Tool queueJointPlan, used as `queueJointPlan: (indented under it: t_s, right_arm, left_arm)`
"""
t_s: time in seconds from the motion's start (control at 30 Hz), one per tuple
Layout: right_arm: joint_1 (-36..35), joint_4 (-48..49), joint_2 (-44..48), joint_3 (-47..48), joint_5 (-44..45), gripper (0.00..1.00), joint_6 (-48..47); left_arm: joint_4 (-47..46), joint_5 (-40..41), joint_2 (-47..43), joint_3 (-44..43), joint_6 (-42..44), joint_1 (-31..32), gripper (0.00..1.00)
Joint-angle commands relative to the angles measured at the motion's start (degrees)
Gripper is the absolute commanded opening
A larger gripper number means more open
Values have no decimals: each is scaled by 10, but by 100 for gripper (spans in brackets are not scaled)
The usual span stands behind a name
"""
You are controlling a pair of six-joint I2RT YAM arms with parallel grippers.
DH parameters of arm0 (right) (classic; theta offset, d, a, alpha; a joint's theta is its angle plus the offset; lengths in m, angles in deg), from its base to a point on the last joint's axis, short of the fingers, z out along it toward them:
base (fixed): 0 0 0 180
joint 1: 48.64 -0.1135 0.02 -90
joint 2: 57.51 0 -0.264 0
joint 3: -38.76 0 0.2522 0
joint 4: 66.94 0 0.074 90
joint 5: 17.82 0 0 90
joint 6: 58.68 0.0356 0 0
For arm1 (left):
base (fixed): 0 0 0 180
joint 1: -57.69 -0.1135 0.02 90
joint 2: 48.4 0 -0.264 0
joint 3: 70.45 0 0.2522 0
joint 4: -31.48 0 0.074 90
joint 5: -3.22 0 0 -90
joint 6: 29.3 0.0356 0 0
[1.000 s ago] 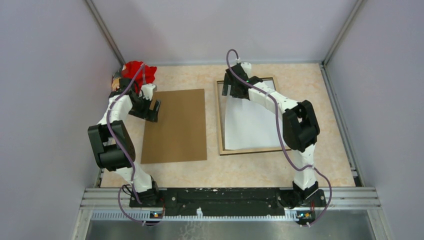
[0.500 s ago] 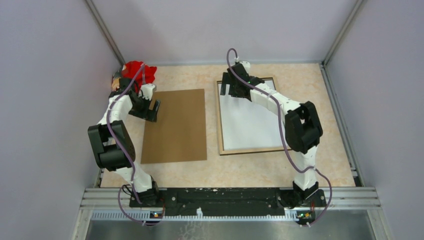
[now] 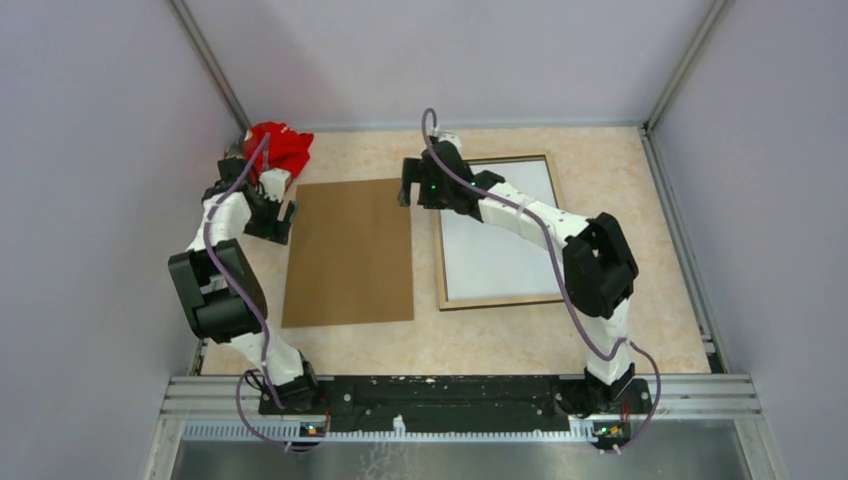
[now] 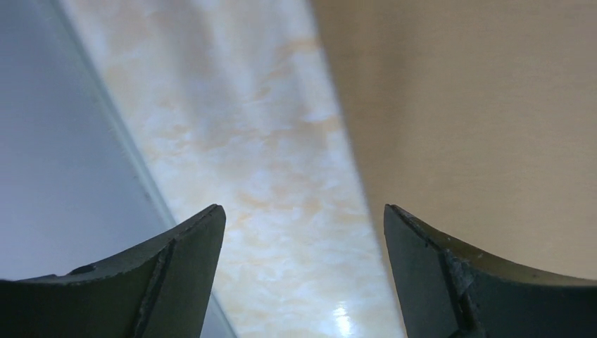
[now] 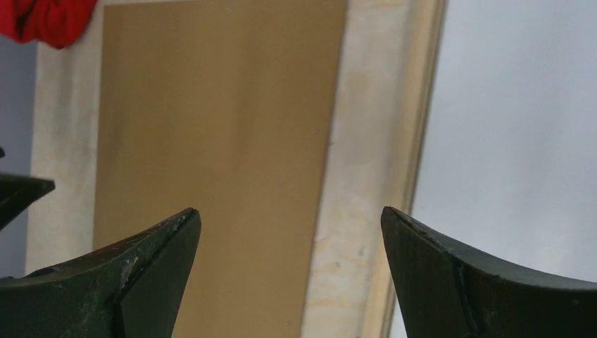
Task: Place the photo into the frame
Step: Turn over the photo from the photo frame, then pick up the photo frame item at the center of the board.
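The frame (image 3: 441,270) lies back-up on the right half of the table, its light tan wood rim showing. The photo (image 3: 500,255) rests flat inside it, white reverse up. In the right wrist view the photo (image 5: 521,141) fills the right side, bordered by the frame's tan rail (image 5: 417,141). My right gripper (image 3: 408,192) hovers open and empty over the strip of table between the frame and a brown backing board (image 3: 350,250). My left gripper (image 3: 285,218) is open and empty at the board's upper left edge, over bare table (image 4: 267,176).
The brown backing board (image 5: 211,141) lies left of the frame with a narrow gap of table (image 5: 359,176) between them. A red cloth (image 3: 280,145) sits in the back left corner. Walls enclose the table; the left wall (image 4: 56,141) is close to my left gripper.
The photo, tilted up a second ago, now lies flat in the frame. My right gripper moved left off the frame's corner. My left gripper drew back and left off the board's edge.
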Motion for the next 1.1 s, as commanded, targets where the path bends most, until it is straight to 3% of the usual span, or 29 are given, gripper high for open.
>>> queueJointPlan:
  t_s: [0.0, 0.17, 0.57, 1.07]
  right_arm:
    - [-45, 30, -24, 12, -18, 98, 34]
    - [-60, 34, -61, 11, -12, 97, 65]
    - [-65, 70, -98, -40, -23, 97, 120]
    - [-73, 127, -124, -53, -84, 96, 183]
  left_arm:
    - [-57, 69, 2, -6, 28, -37, 86]
    - [-140, 141, 13, 59, 54, -41, 74]
    - [-128, 36, 74, 86, 13, -32, 75]
    - [-115, -31, 108, 112, 0, 9, 71]
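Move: The brown backing board lies flat between the hands. Its middle is about 19 cm left of the right hand, 5 cm back and some 13 cm below; from the left hand it is roughly 17 cm to the right, 2 cm back and 7 cm down. From the right hand, the frame with the white-backed photo is centred about 19 cm to the right and level fore and aft. The red cloth lies some 22 cm ahead of the left hand and 2 cm to its left. The right hand, fingers wide open, swings left and back away from the frame, then sinks about 10 cm over the board's right edge, tips its fingers more steeply down and ends with a small leftward slide, its right finger at that edge. The left hand first carries on some 6 cm left, clear of the board, drops about 6 cm beside it, then comes back right some 5 cm while its fingers narrow a little, bringing its right finger against the board's left edge. ##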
